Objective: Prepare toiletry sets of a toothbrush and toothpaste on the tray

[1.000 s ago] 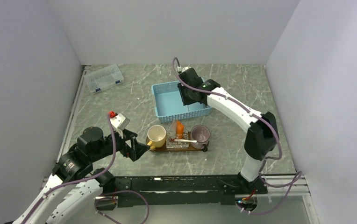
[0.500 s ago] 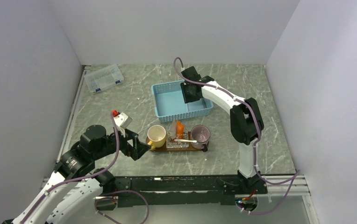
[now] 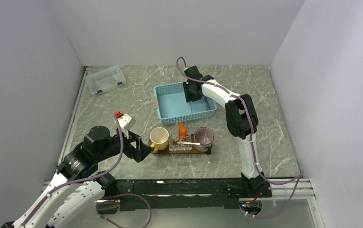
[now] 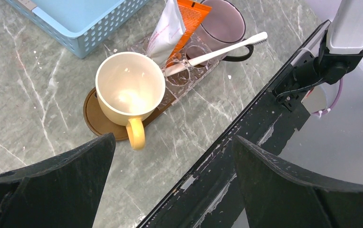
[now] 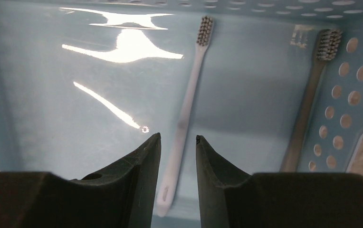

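Note:
The dark brown tray [image 3: 207,151] holds a yellow mug [image 3: 159,137], a clear holder [image 3: 180,146] and a purple mug [image 3: 203,137]. An orange and white toothpaste [image 4: 184,23] tube leans in the holder, and a white toothbrush [image 4: 217,49] lies across it. My left gripper [image 4: 174,138] hovers wide open just left of the yellow mug [image 4: 130,90], holding nothing. My right gripper [image 5: 178,137] is down inside the light-blue basket [image 3: 170,103], its jaws a little apart astride the handle of another white toothbrush [image 5: 186,99] lying on the floor. A grey toothbrush [image 5: 310,95] lies to its right.
A clear lidded box [image 3: 105,79] sits at the far left of the table. The basket's perforated walls [image 5: 355,95] close in around my right gripper. The black frame rail [image 4: 246,142] runs along the table's near edge beside my left gripper.
The right arm has folded its elbow inward toward the table's middle while its gripper moved lower into the basket. The left arm has hardly moved.

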You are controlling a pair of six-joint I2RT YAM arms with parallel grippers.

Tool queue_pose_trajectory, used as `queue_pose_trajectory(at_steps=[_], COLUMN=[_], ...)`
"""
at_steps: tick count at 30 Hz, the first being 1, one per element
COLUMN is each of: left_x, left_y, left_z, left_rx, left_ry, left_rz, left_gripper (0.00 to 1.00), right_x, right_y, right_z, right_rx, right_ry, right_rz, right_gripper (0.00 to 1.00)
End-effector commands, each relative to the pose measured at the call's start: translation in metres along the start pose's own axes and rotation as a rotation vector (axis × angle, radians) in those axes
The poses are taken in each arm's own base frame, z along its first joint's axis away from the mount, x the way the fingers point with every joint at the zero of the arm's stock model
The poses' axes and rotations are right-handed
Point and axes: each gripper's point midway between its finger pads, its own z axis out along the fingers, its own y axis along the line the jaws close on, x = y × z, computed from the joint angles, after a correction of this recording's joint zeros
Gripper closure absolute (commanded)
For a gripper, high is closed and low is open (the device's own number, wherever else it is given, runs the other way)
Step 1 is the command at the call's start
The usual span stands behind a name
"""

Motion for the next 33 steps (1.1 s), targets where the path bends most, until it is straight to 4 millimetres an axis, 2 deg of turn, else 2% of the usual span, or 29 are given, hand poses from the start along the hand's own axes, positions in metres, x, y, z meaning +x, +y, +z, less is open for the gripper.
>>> queue_pose_trajectory(at_steps=[1, 12, 18, 24, 25, 28, 33], left_x=[-0.009, -0.009, -0.01, -0.01, -0.01, -0.01, -0.01], left_y=[0.002, 0.002, 0.002, 0.002, 0.002, 0.002, 0.002], left_z=[0.003, 0.003, 0.002, 0.002, 0.002, 0.002, 0.002], left_rx=[-0.01, -0.009, -0.008, -0.007, -0.006, -0.008, -0.009], left_ry=[-0.034, -0.034, -0.038, -0.04, -0.038, -0.04, -0.041], left_rz=[0.007, 0.007, 0.007, 0.005, 0.005, 0.004, 0.004], left_gripper=[0.01, 0.01, 0.01, 0.01, 0.01, 0.01, 0.01], right_x=[-0.019, -0.004, 0.007, 0.013, 0.012, 0.005, -0.023], right_y=[0.002, -0.009, -0.012, -0.016, -0.016, -0.015, -0.008], right_z=[0.009, 0.03, 0.037, 0.04, 0.039, 0.033, 0.001], right_rx=[-0.013, 0.04, 0.083, 0.109, 0.114, 0.112, 0.079], right_ry=[-0.046, -0.003, 0.026, 0.044, 0.043, 0.022, -0.061], right_rz=[0.024, 0.023, -0.006, -0.02, -0.021, -0.022, -0.026], right_gripper=[0.64, 0.67, 0.77, 0.97, 1.0, 1.0, 1.0])
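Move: The white toothbrush lies on the basket floor under the right hand, its middle about 2 cm farther out, level sideways and some 3 cm below the open fingers, bristles at the far end. The dark toothbrush is about 7 cm to the hand's right, 1 cm ahead and 3 cm down, by the basket's right wall. The brown mug stands about 19 cm back and 6 cm right of the right hand. From the left hand the white toothbrush is roughly 32 cm ahead, 18 cm right and 20 cm below. The right fingers come to pinch the white toothbrush around the middle of its handle. The hand first sinks about 3 cm onto the basket floor while edging forward, then stays low and creeps on, some 1.5 cm forward in all, as the part-open fingers close almost fully with barely any turn of the wrist. ##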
